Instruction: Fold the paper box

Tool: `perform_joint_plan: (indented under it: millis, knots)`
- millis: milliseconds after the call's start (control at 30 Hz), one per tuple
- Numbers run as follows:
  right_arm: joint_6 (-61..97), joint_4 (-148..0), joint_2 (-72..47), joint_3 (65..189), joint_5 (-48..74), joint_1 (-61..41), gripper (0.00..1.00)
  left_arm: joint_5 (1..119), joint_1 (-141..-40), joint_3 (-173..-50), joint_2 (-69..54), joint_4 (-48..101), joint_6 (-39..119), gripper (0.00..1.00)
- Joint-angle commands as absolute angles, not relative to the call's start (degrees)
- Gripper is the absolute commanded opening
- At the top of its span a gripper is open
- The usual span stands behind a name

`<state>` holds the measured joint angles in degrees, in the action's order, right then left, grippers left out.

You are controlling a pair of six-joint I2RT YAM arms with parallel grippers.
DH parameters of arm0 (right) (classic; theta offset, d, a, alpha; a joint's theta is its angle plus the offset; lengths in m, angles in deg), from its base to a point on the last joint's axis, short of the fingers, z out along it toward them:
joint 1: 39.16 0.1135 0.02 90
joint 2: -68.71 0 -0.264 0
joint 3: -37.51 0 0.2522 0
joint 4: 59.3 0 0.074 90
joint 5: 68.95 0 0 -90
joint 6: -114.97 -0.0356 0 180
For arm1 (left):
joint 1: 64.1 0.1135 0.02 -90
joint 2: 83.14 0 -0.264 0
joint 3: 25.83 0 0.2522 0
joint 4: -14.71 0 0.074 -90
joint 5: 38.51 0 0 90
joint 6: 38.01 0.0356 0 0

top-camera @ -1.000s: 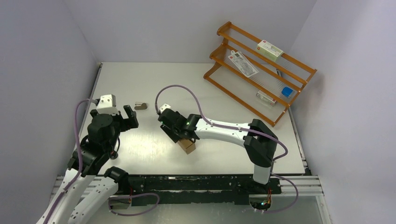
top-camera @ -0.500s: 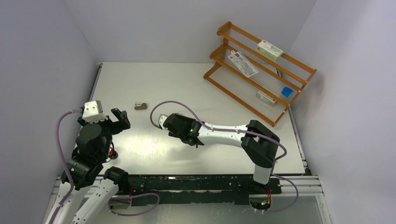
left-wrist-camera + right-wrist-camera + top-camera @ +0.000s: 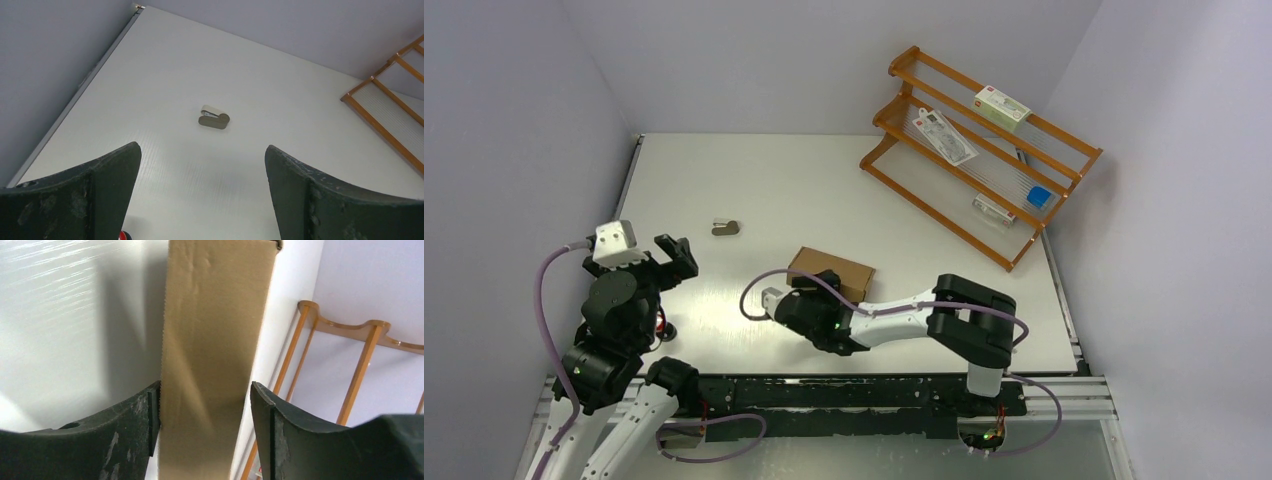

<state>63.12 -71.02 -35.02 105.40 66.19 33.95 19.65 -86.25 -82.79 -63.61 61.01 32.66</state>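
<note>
The paper box [image 3: 834,268] is a closed brown cardboard box lying flat near the table's middle. My right gripper [image 3: 816,288] reaches it from the near side, with its jaws either side of the box's near end. In the right wrist view the paper box [image 3: 215,315] runs away between the fingers of the right gripper [image 3: 205,387]. The left finger [image 3: 145,415] touches its edge, and a clear gap separates it from the right finger [image 3: 270,415], so the jaws are open. My left gripper [image 3: 674,257] hangs wide open at the left with nothing in it; its wrist view shows the left gripper [image 3: 201,147] over bare table.
A small grey clip-like object [image 3: 725,227] [image 3: 214,117] lies on the table beyond the left gripper. An orange tiered rack [image 3: 979,150] [image 3: 310,365] holding white packages and a blue item stands at the back right. Walls enclose the table on three sides.
My right gripper has turned, and the box, earlier upright in its grip, now lies flat beyond it. The right jaws have widened a little. The left arm has retreated leftward.
</note>
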Motion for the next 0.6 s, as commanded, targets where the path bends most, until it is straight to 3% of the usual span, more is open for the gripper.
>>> perform_joint_plan:
  millis: [0, 267, 433, 567]
  knots:
    - [57.5, -76.9, -35.8, 105.1, 67.0, 36.2, 0.70, 18.7, -85.4, -82.3, -64.3, 60.9, 32.2, 0.98]
    - [47.5, -89.8, -31.3, 108.7, 62.5, 38.7, 0.99, 19.7, -85.4, -82.0, -64.4, 60.7, 32.4, 0.98]
    - [42.5, -96.4, -28.9, 111.2, 57.9, 38.9, 1.00, 20.4, -85.4, -81.9, -64.3, 60.6, 32.6, 0.98]
    - [39.4, -92.8, -26.0, 112.0, 54.4, 36.5, 1.00, 22.1, -85.4, -81.5, -63.8, 59.9, 33.3, 0.98]
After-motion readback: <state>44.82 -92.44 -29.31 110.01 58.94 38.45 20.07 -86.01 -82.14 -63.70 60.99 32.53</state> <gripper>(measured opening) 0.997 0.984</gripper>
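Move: The box sits between the right hand's slightly loosened fingers, its middle roughly 3 cm ahead, level sideways and some 2 cm below the hand point. From that hand the stapler lies about 12 cm ahead and 20 cm to the left, and the small red-capped bottle some 9 cm back and 31 cm left. From the idle left hand, the box is about 7 cm ahead, 33 cm to the right and 24 cm below. Letting go of the box, the right fingers spread from a bit over half to fully open while the hand draws back from it, about 5.5 cm towards the robot. It dips some 2 cm on the way, then climbs back up by about as much, and the fingers tip roughly 10–15 degrees further down. ##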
